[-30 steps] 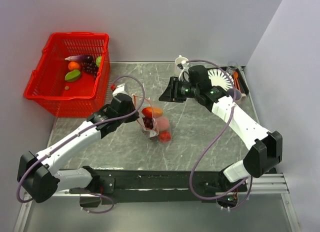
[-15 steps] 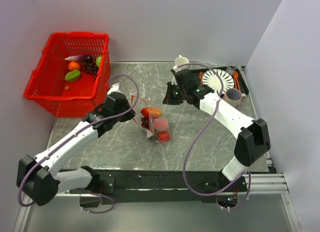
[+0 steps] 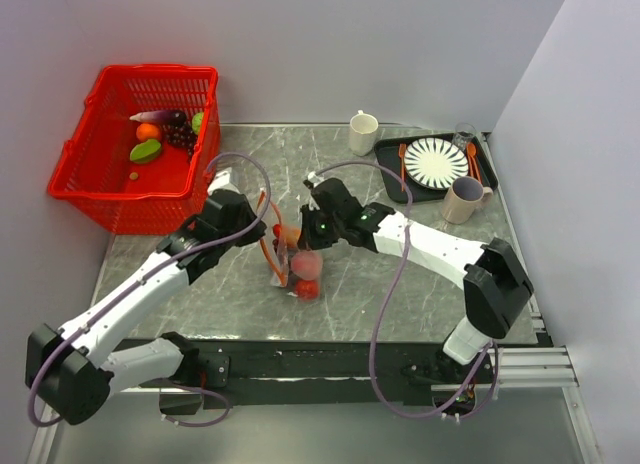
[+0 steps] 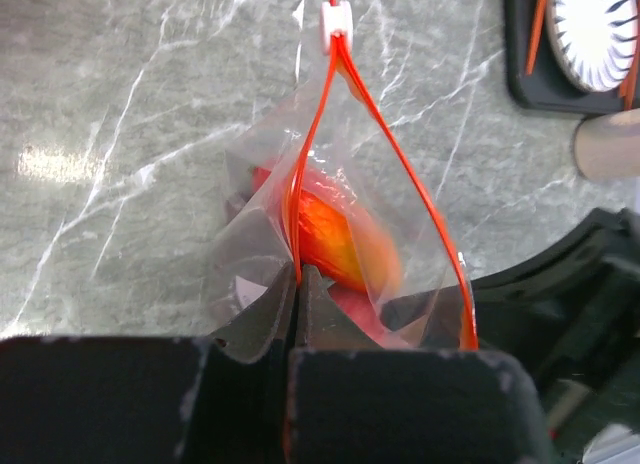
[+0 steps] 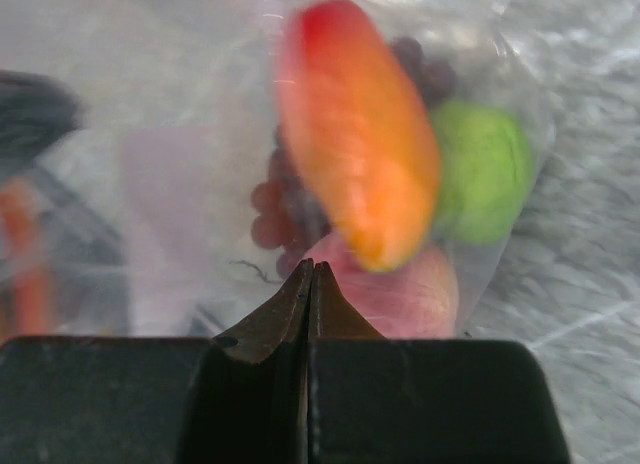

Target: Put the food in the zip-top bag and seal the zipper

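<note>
The clear zip-top bag (image 3: 291, 271) stands mid-table with food (image 3: 306, 265) inside. In the left wrist view its mouth gapes wide. The red-orange zipper (image 4: 312, 134) runs from a white slider (image 4: 337, 17) down to my left gripper (image 4: 300, 275), which is shut on that strip. Through the film in the right wrist view I see an orange fruit (image 5: 360, 134), a green one (image 5: 485, 169), dark grapes (image 5: 278, 212) and a pink one (image 5: 405, 284). My right gripper (image 5: 312, 268) is shut, tips against the bag's side wall; from above it (image 3: 303, 234) sits just right of the bag's mouth.
A red mesh basket (image 3: 100, 189) with more food stands at the back left. At the back right are a black tray (image 3: 391, 176) with a striped plate (image 3: 436, 162) and orange cutlery, a white cup (image 3: 363, 132) and a taupe mug (image 3: 461, 199).
My right arm has swung left from near the tray to the bag and its jaws have shut. The left gripper kept its hold; the bag shifted slightly toward me.
</note>
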{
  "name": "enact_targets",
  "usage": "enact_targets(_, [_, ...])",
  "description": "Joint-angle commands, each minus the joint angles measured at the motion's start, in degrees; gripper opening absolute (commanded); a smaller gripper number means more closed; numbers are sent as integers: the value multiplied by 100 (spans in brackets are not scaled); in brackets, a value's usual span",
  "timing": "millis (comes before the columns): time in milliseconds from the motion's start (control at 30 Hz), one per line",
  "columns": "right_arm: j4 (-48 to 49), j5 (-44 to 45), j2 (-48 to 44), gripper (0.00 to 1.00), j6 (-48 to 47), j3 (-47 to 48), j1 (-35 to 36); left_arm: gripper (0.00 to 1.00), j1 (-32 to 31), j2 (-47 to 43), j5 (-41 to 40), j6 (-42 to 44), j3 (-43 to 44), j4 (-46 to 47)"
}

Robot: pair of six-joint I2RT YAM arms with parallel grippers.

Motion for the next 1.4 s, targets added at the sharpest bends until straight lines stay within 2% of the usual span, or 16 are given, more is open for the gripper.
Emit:
enact_targets(0, [461, -301, -648, 0, -107, 253, -457, 1, 28, -510, 39, 148, -325, 741])
enact_targets(200, [662, -1125, -824, 0, -213, 210, -1545, 1, 36, -678, 135, 464, -414, 1041])
enact_targets(333, [541, -1655, -658, 0, -424, 586, -1802, 1, 36, -502, 529, 745, -247, 1129])
enact_targets(533, [1030, -1208, -1245, 3, -670, 141, -1951, 2, 36, -221, 1566, 1606, -177, 1568])
enact_targets(700, [1093, -1409, -1290, 4, -1048, 157, -1969, 7, 36, 192, 2217, 2274, 87, 1648])
enact_targets(800, [1838, -1120, -1553, 8, -1275, -299, -1917, 7, 36, 508, 2403, 2538, 507, 1430])
enact_targets(833, [2284, -1111, -1650, 10, -1399, -596, -1925, 7, 36, 648, 2429, 2652, 570, 1385])
enact_targets(900, [2534, -1128, -1800, 17, -1636, -731, -1917, 6, 36, 746, 2561, 2749, 719, 1297])
enact_targets(967, [2412, -1259, -1765, 22, -1821, -609, -1943, 6, 36, 843, 2631, 2864, 764, 1331])
enact_targets(1067, [2183, -1444, -1581, 22, -1796, -345, -2101, 4, 54, 913, 2683, 3065, 782, 1507])
enact_targets(1167, [2095, -1216, -1423, 26, -1699, -291, -2347, 3, 45, 896, 2860, 3241, 756, 1744])
enact_targets(1200, [2095, -1590, -1396, 29, -1707, -413, -2426, 3, 45, 887, 2947, 3312, 721, 1805])
enact_targets(1333, [3200, -2619, -1369, 67, -1699, -941, -2839, 1, 45, 852, 3097, 3602, 633, 2043])
enact_targets(1367, [3394, -2727, -1352, 70, -1638, -1029, -2874, 1, 45, 860, 3123, 3602, 632, 2096])
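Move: The left hand already pinches the zip-top bag's rim; the bag's middle is about 8 cm right, 7 cm back and 8 cm below it. From the shut right hand, the bag's middle is some 2 cm left, 4 cm back and 5 cm below. Inside, the mango lies about 2 cm left and 2 cm ahead of the right hand, the peach 4 cm back of it, straight behind. Right hand withdraws up, right and forward, opening, while left swings the pinched rim 8 cm right, turning clockwise. ##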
